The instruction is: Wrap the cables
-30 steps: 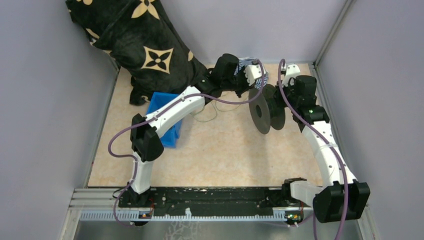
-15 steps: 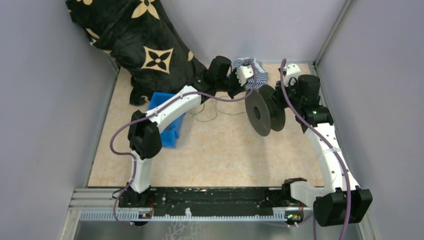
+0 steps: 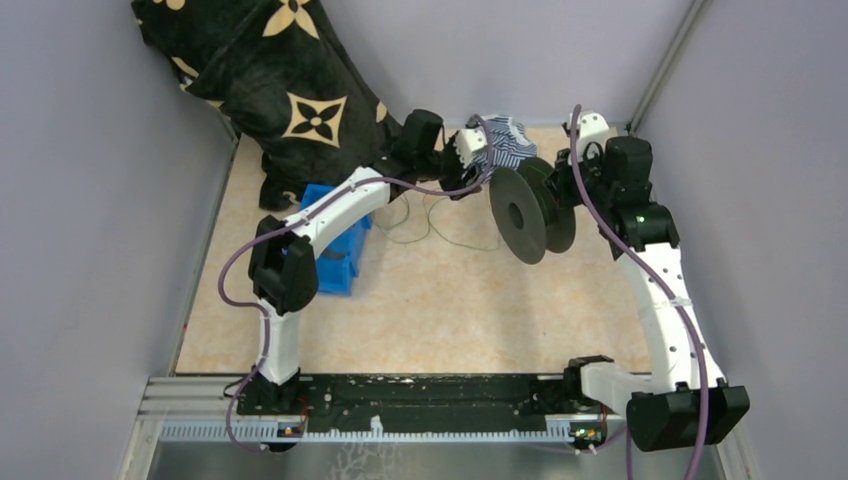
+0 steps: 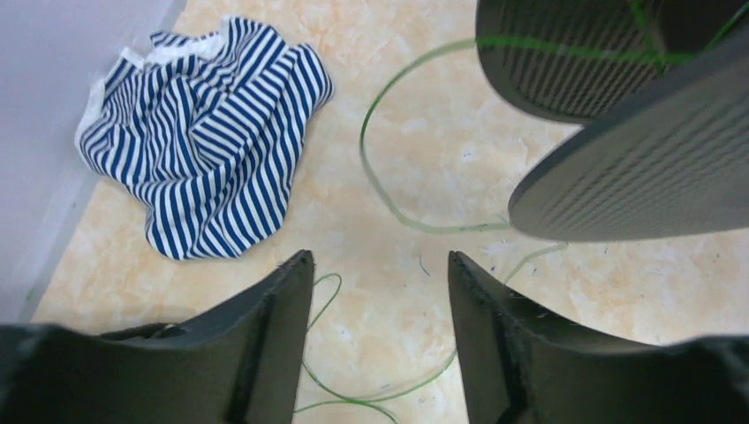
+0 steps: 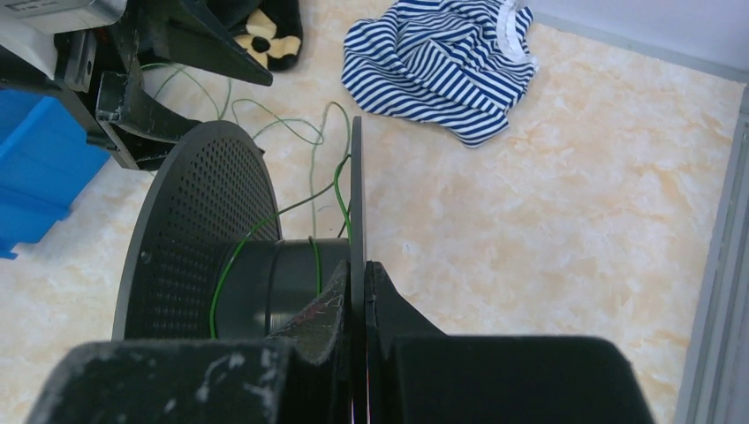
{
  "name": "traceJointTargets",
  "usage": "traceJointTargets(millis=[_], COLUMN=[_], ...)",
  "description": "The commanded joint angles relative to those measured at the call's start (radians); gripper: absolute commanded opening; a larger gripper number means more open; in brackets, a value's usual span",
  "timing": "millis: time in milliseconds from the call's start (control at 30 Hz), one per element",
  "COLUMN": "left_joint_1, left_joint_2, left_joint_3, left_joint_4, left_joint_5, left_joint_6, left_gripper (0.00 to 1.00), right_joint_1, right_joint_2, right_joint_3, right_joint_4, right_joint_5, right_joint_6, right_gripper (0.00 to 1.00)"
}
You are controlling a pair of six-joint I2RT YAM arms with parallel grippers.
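Note:
The cable (image 3: 432,228) is a thin green wire lying in loose loops on the floor (image 4: 375,177). A few turns of it run round the core of a black spool (image 3: 520,215) (image 5: 311,190). My right gripper (image 5: 358,269) is shut on the spool's thin flange (image 5: 356,177) and holds the spool (image 5: 190,230) on edge above the floor. My left gripper (image 4: 380,258) is open with nothing between its fingers. It hovers over the wire loops just left of the spool (image 4: 636,168), near the back wall (image 3: 478,168).
A blue-and-white striped cloth (image 4: 208,132) (image 5: 442,62) lies crumpled at the back wall. A blue bin (image 3: 335,255) sits under the left arm. A black cloth with tan flowers (image 3: 280,90) is piled in the back left corner.
My left gripper has opened and drawn back to the left, away from the spool. The right arm has lifted the spool slightly higher.

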Motion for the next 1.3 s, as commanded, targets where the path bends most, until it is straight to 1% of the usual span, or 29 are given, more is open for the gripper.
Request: traceJointTargets(millis=[0, 167, 267, 333, 467, 700, 833, 1033, 1267], left_joint_1=[0.027, 0.059, 0.066, 0.066, 0.066, 0.066, 0.064, 0.064, 0.064], left_joint_2=[-0.073, -0.1, -0.121, -0.129, -0.124, -0.066, -0.023, 0.061, 0.116], left_joint_3=[-0.047, -0.111, -0.187, -0.243, -0.323, -0.356, -0.348, -0.281, -0.28], left_joint_4=[0.048, 0.058, 0.089, 0.119, 0.173, 0.197, 0.235, 0.252, 0.319], left_joint_5=[0.089, 0.173, 0.226, 0.261, 0.322, 0.428, 0.453, 0.508, 0.562], left_joint_6=[-0.007, -0.015, -0.009, -0.005, -0.011, 0.042, 0.011, -0.069, -0.123], left_gripper=[0.67, 0.81, 0.87, 0.89, 0.9, 0.9, 0.89, 0.88, 0.89], right_joint_1=[0.005, 0.003, 0.003, 0.003, 0.002, 0.002, 0.002, 0.0, 0.0], right_joint_2=[0.004, 0.013, 0.018, 0.021, 0.031, 0.037, 0.042, 0.07, 0.084], right_joint_3=[0.104, 0.151, 0.177, 0.196, 0.24, 0.307, 0.367, 0.469, 0.542], right_joint_4=[0.042, 0.019, 0.007, 0.001, -0.021, -0.063, -0.094, -0.14, -0.17], right_joint_5=[-0.012, 0.013, 0.019, 0.011, -0.008, -0.03, -0.062, -0.101, -0.129], right_joint_6=[0.013, 0.027, 0.039, 0.046, 0.058, 0.073, 0.091, 0.117, 0.127], right_gripper=[0.0, 0.0, 0.0, 0.0, 0.0, 0.0, 0.0, 0.0, 0.0])
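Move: The left hand, empty and already partly open, has the nearest strand of green cable on the table about 5 cm back, 3 cm to its right and 19 cm below. The black spool is some 14 cm to its right, 7 cm back and slightly higher; the striped cloth is 13 cm right and 20 cm ahead on the table. From the right hand, pinching the spool's right flange, that strand lies roughly 15 cm left, 4 cm ahead and 28 cm below. Keeping its pinch on the spool's right flange, the right hand lifts the spool about 12 cm, nearly straight up with a slight tilt. The left hand opens wide, swings briefly left, then backs and sinks about 11 cm towards the cable, turning some 20 degrees clockwise and tilting, fingers staying open. ##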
